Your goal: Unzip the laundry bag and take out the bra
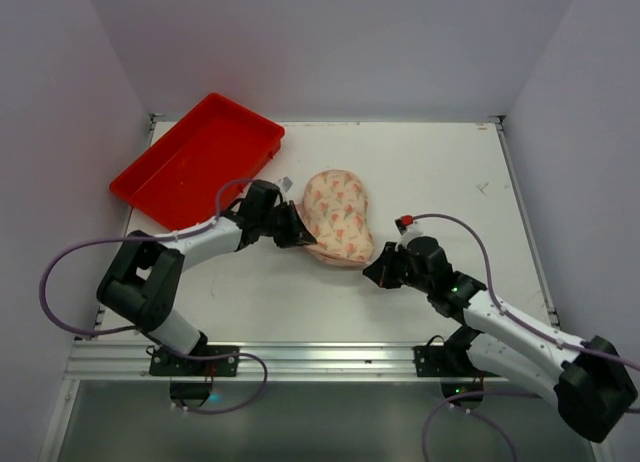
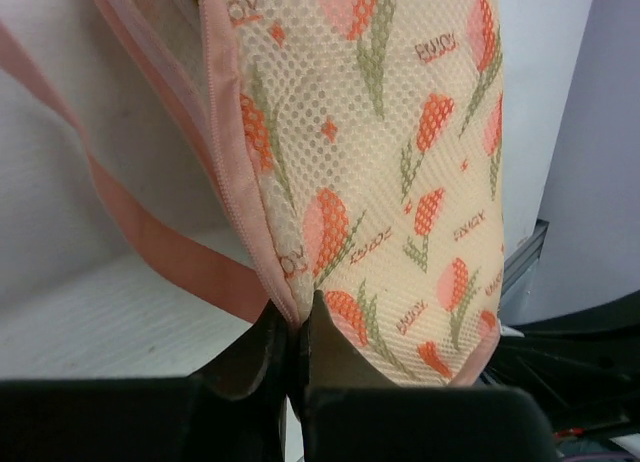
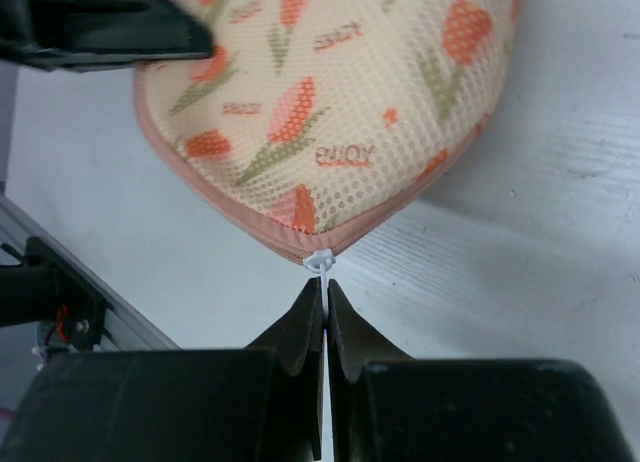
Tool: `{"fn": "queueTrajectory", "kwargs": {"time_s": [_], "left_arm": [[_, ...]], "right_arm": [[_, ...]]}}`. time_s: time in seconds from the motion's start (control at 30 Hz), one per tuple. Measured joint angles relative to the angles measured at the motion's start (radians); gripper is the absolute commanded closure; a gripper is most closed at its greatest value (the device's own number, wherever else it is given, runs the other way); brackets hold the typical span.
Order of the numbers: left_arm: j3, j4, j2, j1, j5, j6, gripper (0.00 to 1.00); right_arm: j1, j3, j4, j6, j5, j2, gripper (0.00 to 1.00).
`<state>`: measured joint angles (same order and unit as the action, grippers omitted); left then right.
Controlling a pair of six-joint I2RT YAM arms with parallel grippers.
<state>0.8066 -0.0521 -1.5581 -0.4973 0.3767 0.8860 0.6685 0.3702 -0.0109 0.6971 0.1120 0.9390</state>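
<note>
The laundry bag (image 1: 338, 214), a cream mesh pouch with orange-red tulip prints and pink zip edging, lies in the middle of the table. My left gripper (image 1: 296, 232) is at its left side and is shut on the bag's pink-edged rim (image 2: 285, 282). The bag's mesh (image 2: 400, 162) fills the left wrist view, with its pink loop (image 2: 150, 232) trailing to the left. My right gripper (image 1: 374, 272) is at the bag's near right corner. In the right wrist view this gripper (image 3: 326, 287) is shut on the white zipper pull (image 3: 321, 262) at the tip of the bag (image 3: 330, 82). The bra is hidden.
A red plastic tray (image 1: 195, 162) sits at the far left corner of the white table (image 1: 440, 182). Grey walls close in the back and both sides. An aluminium rail (image 1: 300, 357) runs along the near edge by the arm bases.
</note>
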Motion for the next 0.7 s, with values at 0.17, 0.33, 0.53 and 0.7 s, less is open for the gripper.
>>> {"fn": "queueTrajectory", "kwargs": {"time_s": [0.17, 0.33, 0.53, 0.7], "left_arm": [[0.239, -0.087, -0.164, -0.002, 0.103, -0.148, 0.73], [0.443, -0.129, -0.303, 0.016, 0.082, -0.251, 0.15], [0.414, -0.106, -0.297, 0.05, 0.033, -0.204, 0.0], [0.142, -0.068, -0.119, 0.05, -0.023, -0.104, 0.02]], "right_arm": [[-0.004, -0.011, -0.039, -0.05, -0.008, -0.172, 1.0], [-0.001, -0.011, 0.027, -0.069, 0.053, -0.027, 1.0], [0.059, 0.077, 0.141, -0.064, 0.106, 0.286, 1.0], [0.112, 0.232, 0.238, -0.05, 0.116, 0.467, 1.0]]}}
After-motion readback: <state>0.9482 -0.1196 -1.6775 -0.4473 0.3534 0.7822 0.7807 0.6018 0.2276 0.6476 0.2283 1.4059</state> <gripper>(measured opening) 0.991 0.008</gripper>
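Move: Just ahead and to the right of the left hand, whose shut fingers hold the edge beside the zip, lies the middle of the laundry bag, about 6 cm out, 6 cm right and 3 cm below. The zipper pull is some 12 cm right and 6 cm back of that hand; the red bin about 26 cm left and 17 cm ahead. From the right hand, with the pull at its fingertips, the bag's middle is about 13 cm ahead, 6 cm left, 4 cm below. Carrying the bag's edge forward and rightward, the left hand then opens wide and lets go; after a reach of about 9 cm it turns back towards its body and left, sinking a little, fingers staying open. The right hand keeps its pinch on the zipper pull, lifts 3 cm, dips lower, then sweeps about 9 cm left, turning counter-clockwise. ##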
